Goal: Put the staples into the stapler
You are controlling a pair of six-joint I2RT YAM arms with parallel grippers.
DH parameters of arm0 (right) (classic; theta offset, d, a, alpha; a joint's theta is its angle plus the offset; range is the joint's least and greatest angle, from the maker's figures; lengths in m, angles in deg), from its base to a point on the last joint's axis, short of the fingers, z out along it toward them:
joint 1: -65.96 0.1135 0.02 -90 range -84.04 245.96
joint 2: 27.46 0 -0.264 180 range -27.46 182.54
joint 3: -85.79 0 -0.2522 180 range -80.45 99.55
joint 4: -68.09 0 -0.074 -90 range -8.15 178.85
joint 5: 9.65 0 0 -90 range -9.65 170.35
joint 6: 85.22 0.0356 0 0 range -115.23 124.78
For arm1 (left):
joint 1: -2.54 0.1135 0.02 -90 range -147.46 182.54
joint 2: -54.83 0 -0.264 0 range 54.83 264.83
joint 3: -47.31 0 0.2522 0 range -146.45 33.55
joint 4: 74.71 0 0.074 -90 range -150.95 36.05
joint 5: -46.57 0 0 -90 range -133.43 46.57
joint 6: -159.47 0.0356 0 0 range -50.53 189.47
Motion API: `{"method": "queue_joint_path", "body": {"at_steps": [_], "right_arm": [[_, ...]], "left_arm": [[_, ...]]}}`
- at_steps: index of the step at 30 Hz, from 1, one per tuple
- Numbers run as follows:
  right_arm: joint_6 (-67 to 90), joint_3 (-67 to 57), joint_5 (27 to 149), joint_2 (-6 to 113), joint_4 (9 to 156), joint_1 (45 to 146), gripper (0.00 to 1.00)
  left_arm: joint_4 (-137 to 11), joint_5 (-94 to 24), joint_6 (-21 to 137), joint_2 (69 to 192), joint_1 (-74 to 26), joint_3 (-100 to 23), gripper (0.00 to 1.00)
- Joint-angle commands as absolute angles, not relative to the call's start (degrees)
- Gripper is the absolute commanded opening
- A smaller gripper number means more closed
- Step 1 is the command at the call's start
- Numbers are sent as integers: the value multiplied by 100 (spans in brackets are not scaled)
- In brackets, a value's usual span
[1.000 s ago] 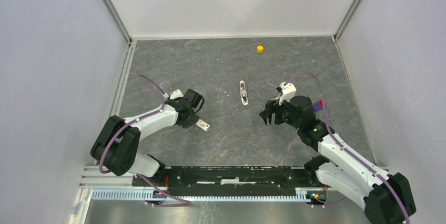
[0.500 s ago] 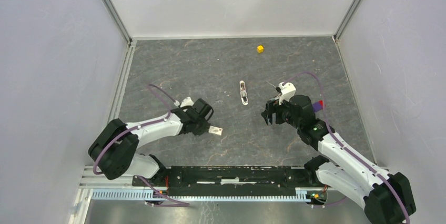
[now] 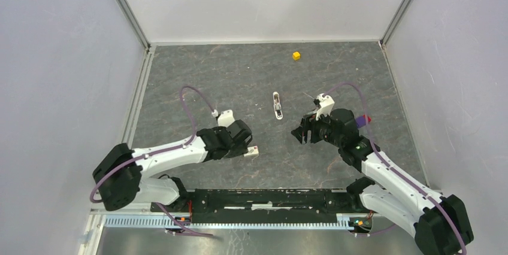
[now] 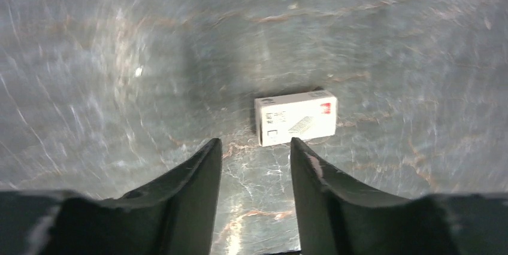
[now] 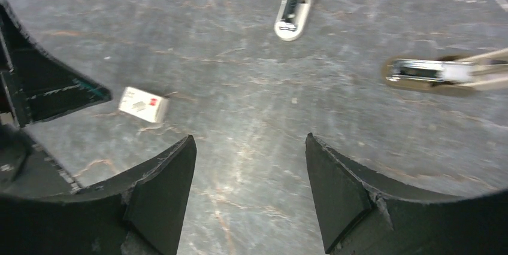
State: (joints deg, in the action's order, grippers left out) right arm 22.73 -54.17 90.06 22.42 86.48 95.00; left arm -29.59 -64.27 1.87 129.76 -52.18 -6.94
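Note:
The stapler (image 3: 277, 106) is small and white and lies flat mid-table; its tip also shows at the top of the right wrist view as the stapler (image 5: 295, 3). Another stapler-like tool, pale with a silvery tip, lies on the table to the right in that view. My left gripper (image 3: 245, 149) is open a little, with nothing between its fingers (image 4: 311, 171). A small white printed box (image 4: 295, 117) lies just beyond their tips. My right gripper (image 5: 250, 141) hangs wide open and empty above bare table, right of the stapler.
A yellow cube (image 3: 296, 55) sits near the back wall. A purple and red piece (image 3: 363, 120) shows beside the right arm. White walls enclose the grey marbled table (image 3: 197, 81) on three sides. A black rail (image 3: 269, 198) runs along the near edge.
My left arm carried the white box rightward and nearer, then opened its jaws, and the box now lies on the table. The right gripper edged slightly left.

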Motion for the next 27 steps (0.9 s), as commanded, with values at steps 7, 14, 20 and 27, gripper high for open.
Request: {"method": "queue_joint_path", "body": {"at_steps": [7,14,20,27], "right_arm": [[3412,-5863,10650,2840,6997,9510,72],[3212,-5865,10373,2944,7086,9414,74],[3145,-5907,10346,2861,7099,9340,75],[3088,-5942,10355,2827,7122,9275,75]], "left_arm": [[-4655,-5424,5260,12067,-5239,-804,71],[-4931,-4025,7348,12427,-5243,-826,68],[-4131,-4025,8612,13010,-5244,-1237,69],[-3953,-3995,9370,13528,-5227,-1158,70]]}}
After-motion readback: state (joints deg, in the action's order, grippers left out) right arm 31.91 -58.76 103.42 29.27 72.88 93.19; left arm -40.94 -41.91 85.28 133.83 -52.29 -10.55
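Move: The staple box lies flat on the table, about 3 cm to the right of my left hand, level with it fore and aft, and some 3 cm below. From the same hand the opened white stapler stands about 14 cm ahead and 11 cm to the right, the brown stapler about 12 cm ahead and 22 cm to the right. From my right hand the staple box is about 16 cm left, 5 cm back and 11 cm down. My left hand swings clockwise by some 80 degrees to bring its fingers either side of the staple box's long sides, opening wider early on. Meanwhile it rises about 6 cm, shifts 4 to 5 cm right over the box, then sinks about 5 cm, still short of touching. My empty right hand slides a few centimetres left and slightly back and down, rolls a little, then all but stops. ##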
